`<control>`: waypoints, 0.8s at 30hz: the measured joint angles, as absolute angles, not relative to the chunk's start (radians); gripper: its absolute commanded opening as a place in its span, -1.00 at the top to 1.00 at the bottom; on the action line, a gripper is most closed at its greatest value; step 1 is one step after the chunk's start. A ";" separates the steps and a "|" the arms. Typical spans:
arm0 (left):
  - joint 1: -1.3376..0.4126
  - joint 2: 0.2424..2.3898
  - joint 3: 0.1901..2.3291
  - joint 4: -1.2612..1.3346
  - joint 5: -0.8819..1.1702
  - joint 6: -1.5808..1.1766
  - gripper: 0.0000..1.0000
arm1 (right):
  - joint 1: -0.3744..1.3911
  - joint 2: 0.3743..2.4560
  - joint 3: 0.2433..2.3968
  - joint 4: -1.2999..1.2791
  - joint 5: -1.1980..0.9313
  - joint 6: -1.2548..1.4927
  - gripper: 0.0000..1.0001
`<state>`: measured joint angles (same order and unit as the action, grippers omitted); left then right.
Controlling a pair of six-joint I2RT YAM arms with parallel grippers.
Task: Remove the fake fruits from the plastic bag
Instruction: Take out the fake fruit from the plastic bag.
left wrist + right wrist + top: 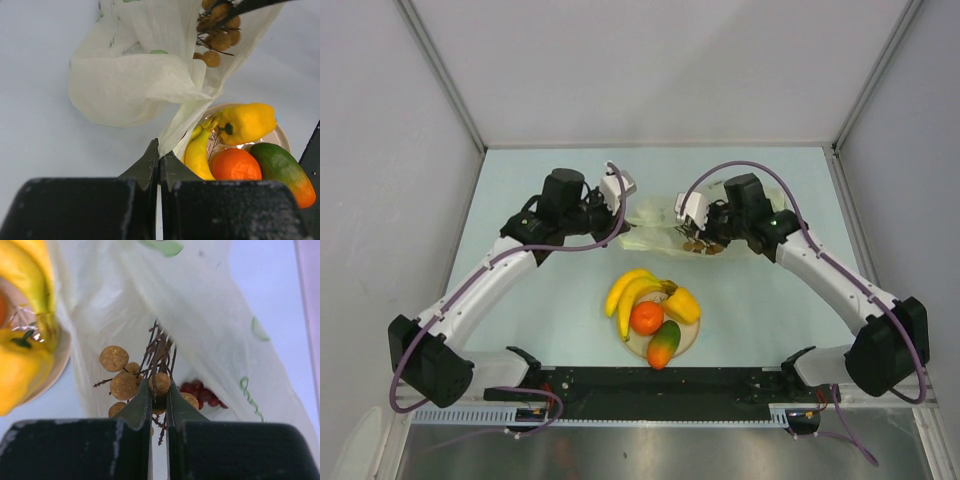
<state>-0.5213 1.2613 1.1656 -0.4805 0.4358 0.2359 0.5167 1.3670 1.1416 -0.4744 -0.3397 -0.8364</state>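
Note:
The plastic bag (pixel 655 226) is held up off the table by my left gripper and reaches past my right gripper. My left gripper (pixel 159 156) is shut on a twisted edge of the bag (pixel 135 75). My right gripper (pixel 159 392) is shut on the twiggy stem of the brown cluster (pixel 123 385), at the bag (pixel 210 315) mouth. Dark red grapes (pixel 200 390) show through the bag film behind the cluster. On the beige plate (pixel 634 346) lie the banana bunch (pixel 625 290), the orange (pixel 646 317), a yellow fruit (pixel 682 303) and the green-red mango (pixel 663 345).
The plate stands in front of the bag, toward the arm bases. Grey walls enclose the table on the left, right and far side. A black rail (pixel 660 385) runs along the near edge.

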 measured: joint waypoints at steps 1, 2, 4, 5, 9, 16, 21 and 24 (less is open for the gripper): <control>-0.521 1.261 1.168 -0.479 0.429 0.235 0.99 | 0.518 1.351 1.137 -0.499 -0.340 -0.836 1.00; -0.521 1.261 1.173 -0.477 0.421 0.235 0.99 | 0.518 1.333 1.132 -0.521 -0.339 -0.838 1.00; -0.521 1.261 1.179 -0.472 0.408 0.235 0.99 | 0.520 1.294 1.124 -0.568 -0.339 -0.840 1.00; -0.521 1.261 1.182 -0.471 0.398 0.235 0.99 | 0.520 1.272 1.121 -0.587 -0.338 -0.843 1.00; -0.521 1.262 1.186 -0.465 0.367 0.235 0.99 | 0.519 1.191 1.114 -0.645 -0.335 -0.855 1.00; -0.521 1.283 1.209 -0.450 0.344 0.235 0.99 | 0.498 1.078 1.041 -0.693 -0.332 -0.864 1.00; -0.521 1.290 1.214 -0.449 0.344 0.235 0.99 | 0.550 0.994 1.034 -0.691 -0.328 -0.839 1.00; -0.521 1.290 1.214 -0.447 0.344 0.235 0.99 | 0.614 0.923 1.034 -0.683 -0.324 -0.812 1.00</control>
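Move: The plate I am bringing the longan bunch to lies about 16 cm back and 10 cm left of my right hand, some 17 cm below. The yellow pepper on it is 11 cm back and 5 cm left of that hand, the bananas 8 cm back and 16 cm left; the grapes in the bag are about 7 cm ahead, 4 cm right. From my left hand the plate lies roughly 12 cm back and 8 cm right, well below. Still pinching the longan stems, I draw the bunch back out of the bag's mouth with my right hand, about 10 cm, edging right at first and then partly left again, and climbing some 6 cm, mostly late on. My left hand keeps its pinch on the bag's edge and eases a couple of centimetres forward and slightly up, away from the pull. ##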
